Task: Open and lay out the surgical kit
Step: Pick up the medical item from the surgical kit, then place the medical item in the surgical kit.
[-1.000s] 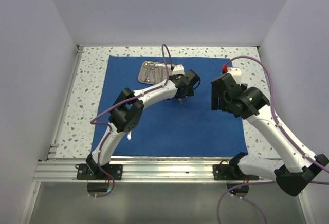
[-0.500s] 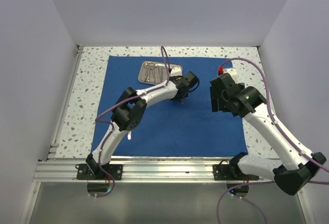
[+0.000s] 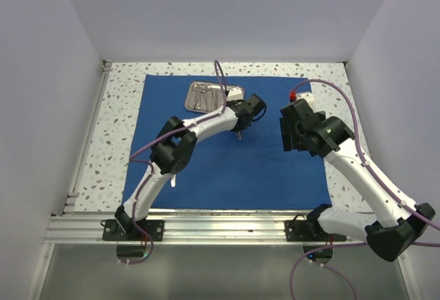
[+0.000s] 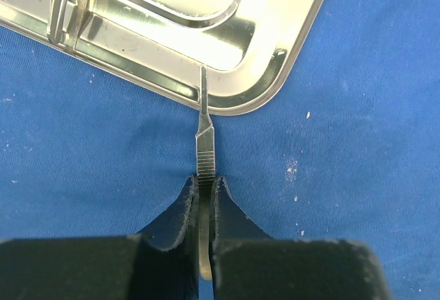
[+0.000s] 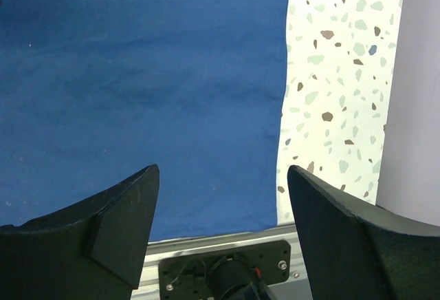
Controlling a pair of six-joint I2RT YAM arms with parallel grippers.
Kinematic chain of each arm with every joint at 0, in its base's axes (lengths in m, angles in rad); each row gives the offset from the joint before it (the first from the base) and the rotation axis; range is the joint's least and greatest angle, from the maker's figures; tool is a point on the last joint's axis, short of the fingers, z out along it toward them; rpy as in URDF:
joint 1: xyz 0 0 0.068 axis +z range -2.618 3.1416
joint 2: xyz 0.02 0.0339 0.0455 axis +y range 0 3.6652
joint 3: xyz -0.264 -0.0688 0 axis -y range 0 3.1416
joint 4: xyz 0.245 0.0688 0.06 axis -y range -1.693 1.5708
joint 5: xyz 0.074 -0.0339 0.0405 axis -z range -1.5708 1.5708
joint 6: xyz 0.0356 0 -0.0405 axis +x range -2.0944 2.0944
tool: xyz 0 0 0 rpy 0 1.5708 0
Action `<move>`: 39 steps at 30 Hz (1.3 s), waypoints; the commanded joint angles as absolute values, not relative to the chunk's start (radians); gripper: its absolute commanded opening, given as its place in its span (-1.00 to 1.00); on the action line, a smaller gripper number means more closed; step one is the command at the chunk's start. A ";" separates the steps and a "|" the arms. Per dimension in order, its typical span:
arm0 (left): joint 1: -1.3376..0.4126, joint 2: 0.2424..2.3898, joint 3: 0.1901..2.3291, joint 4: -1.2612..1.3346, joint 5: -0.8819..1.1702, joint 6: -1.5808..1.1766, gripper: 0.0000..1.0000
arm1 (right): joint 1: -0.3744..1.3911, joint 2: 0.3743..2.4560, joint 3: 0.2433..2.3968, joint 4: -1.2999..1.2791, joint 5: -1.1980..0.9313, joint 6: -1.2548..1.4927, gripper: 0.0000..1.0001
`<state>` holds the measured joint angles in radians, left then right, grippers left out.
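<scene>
The royal-blue cloth (image 3: 227,169) lies spread flat on the table. The shiny steel tray (image 3: 193,88) sits at its far edge with ring-handled instruments (image 3: 201,96) inside. My left gripper (image 3: 238,133) is just right of and nearer than the tray. In the left wrist view it (image 4: 204,179) is shut on slim steel tweezers (image 4: 205,135), whose tip reaches the tray's rim (image 4: 275,73). More instruments (image 4: 65,4) lie in the tray. My right gripper (image 3: 284,129) hovers over the cloth's right part, open and empty (image 5: 221,173), above the cloth (image 5: 137,73).
Speckled terrazzo tabletop (image 5: 337,73) borders the cloth on all sides. An aluminium rail (image 3: 206,228) runs along the near edge with both arm bases on it. White walls close in the left, back and right.
My left gripper has shifted slightly left toward the tray with the tweezers in it. My right gripper has drifted a little left and farther back.
</scene>
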<state>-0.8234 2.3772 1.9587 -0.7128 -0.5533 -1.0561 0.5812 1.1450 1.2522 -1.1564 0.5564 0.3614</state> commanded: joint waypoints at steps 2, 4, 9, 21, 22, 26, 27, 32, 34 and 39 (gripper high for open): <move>-0.821 2.428 1.965 -0.643 -0.505 -1.069 -1.00 | 0.577 1.132 1.253 -1.134 0.545 0.341 0.58; -0.822 2.405 1.965 -0.641 -0.509 -1.059 -1.00 | 0.577 1.134 1.259 -1.129 0.542 0.341 0.57; -0.824 2.303 1.956 -0.640 -0.505 -0.983 -1.00 | 0.577 1.138 1.272 -1.111 0.545 0.339 0.57; -0.828 1.820 1.601 -0.682 -0.386 -0.600 -1.00 | 0.563 1.190 1.330 -1.029 0.496 0.339 0.57; -0.830 1.786 1.567 -0.711 -0.400 -0.607 -1.00 | 0.560 1.195 1.333 -1.026 0.480 0.342 0.57; -0.830 1.597 1.289 -0.773 -0.449 -0.688 -1.00 | 0.548 1.213 1.338 -1.002 0.443 0.356 0.57; -0.830 1.533 1.249 -0.790 -0.451 -0.705 -1.00 | 0.546 1.218 1.338 -0.994 0.436 0.359 0.57; -0.828 1.379 1.008 -0.776 -0.442 -0.813 -1.00 | 0.546 1.229 1.325 -0.986 0.387 0.373 0.56; -0.824 1.326 0.959 -0.762 -0.446 -0.828 -1.00 | 0.546 1.227 1.316 -0.982 0.374 0.377 0.55; -0.779 1.273 0.858 -0.753 -0.460 -0.836 -1.00 | 0.545 1.221 1.307 -0.988 0.362 0.380 0.55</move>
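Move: The left hand already pinches the medical item, a slim metal scalpel handle, low over the cloth. The pair of instruments laid out earlier, beside which cloth is free, lies about 20 cm back and 22 cm to its left, about level in height. The tray's middle is roughly 12 cm ahead and 9 cm left, its remaining instruments about 12 cm ahead and 13 cm left. From the empty right hand the laid-out pair is some 40 cm left, 2 cm back and 20 cm below. Keeping its shut pinch on the scalpel handle, the left hand lifts it from beside the tray's near right corner and carries it in an arc back and left, some 20 cm each way, towards the laid-out pair. It rises about 14 cm, then sinks to finish 5 cm or so higher than it began, turned 15 degrees clockwise. The open right hand drifts a few centimetres left and forward. ##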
